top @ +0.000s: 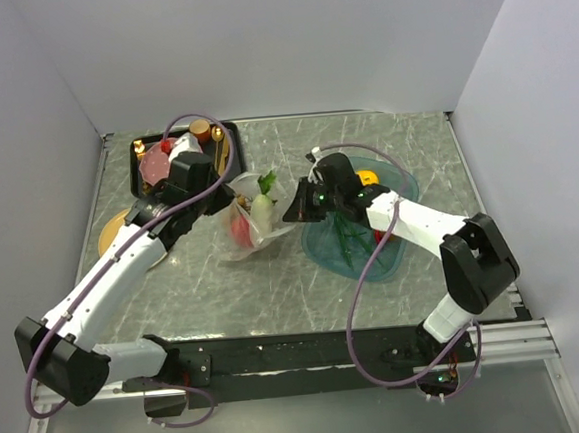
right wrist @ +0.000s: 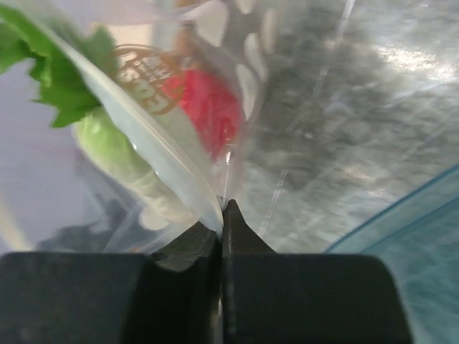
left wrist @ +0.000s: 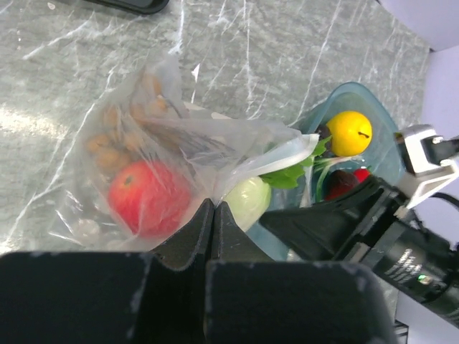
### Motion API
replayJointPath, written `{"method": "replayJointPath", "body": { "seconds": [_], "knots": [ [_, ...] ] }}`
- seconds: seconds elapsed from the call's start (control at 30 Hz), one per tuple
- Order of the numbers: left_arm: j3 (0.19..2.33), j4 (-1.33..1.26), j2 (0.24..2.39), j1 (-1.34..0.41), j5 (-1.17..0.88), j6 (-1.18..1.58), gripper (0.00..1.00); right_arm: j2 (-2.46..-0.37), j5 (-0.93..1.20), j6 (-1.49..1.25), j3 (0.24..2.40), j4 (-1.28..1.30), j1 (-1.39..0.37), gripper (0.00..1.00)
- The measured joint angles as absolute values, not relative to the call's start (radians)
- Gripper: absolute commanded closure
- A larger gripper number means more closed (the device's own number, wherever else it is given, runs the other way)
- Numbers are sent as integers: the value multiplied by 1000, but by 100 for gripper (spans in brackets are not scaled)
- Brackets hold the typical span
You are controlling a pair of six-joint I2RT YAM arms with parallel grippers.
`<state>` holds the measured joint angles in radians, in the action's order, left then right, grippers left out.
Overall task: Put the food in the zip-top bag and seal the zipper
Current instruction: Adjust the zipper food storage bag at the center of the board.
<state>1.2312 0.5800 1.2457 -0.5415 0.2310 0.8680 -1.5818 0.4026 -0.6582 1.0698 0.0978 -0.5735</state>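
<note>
The clear zip-top bag (top: 247, 230) is held up over the table between both arms. Inside it are the red apple (left wrist: 147, 197), the brown nut cluster (left wrist: 115, 147) and the white oblong piece (left wrist: 247, 201) with green leaves (left wrist: 290, 175) at the mouth. My left gripper (left wrist: 214, 204) is shut on the left side of the bag's mouth. My right gripper (right wrist: 224, 209) is shut on the bag's mouth by the whitish zipper (right wrist: 154, 143). The yellow-orange fruit (left wrist: 348, 132) and the red chili (left wrist: 348, 180) lie in the teal tray (top: 398, 258).
A black tray (top: 237, 158) at the back left holds a pink plate (top: 155, 167) and a brown cup (top: 200, 129). A yellow disc (top: 113, 230) lies under my left arm. Green stems (top: 349, 234) lie in the teal tray. White walls enclose three sides.
</note>
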Motion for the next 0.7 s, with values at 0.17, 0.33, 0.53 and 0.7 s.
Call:
{"method": "replayJointPath", "body": {
  "seconds": [0.17,0.33,0.53,0.7],
  "knots": [
    [1270,645,1248,-542,253,852,99,-1509,292,-627,1132,221,-583,100],
    [1355,646,1274,-514,266,834,99,-1473,287,-574,1368,332,-586,100],
    [1361,622,1365,-626,255,830,99,-1538,193,-503,1427,381,-699,100],
    [1363,650,1330,-647,279,829,99,-1577,158,-485,1465,514,-706,100]
  ]
}}
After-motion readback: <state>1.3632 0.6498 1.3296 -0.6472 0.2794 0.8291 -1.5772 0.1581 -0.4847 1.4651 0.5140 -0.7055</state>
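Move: The zip-top bag is already pinched by both grippers at its open mouth. Its full belly lies about 5 cm right, 2 ahead and 12 below the left hand, and about 8 cm left, 3 ahead and 5 below the right hand. From the left hand, the tomato is roughly 2 cm right and level; the pale vegetable is 7 right and 3 ahead. The blue tub is centred 16 cm right of the right hand, 5 ahead, 10 lower. The bag's mouth is jerked upward between two shut grippers: the right hand hoists its side about 15 cm, then sinks back to finish some 8 cm up, its wrist tilted about 15 degrees. The left hand keeps its pinch, bobs up and slightly forward, then swings right towards the right gripper, easing back a little at the end. ##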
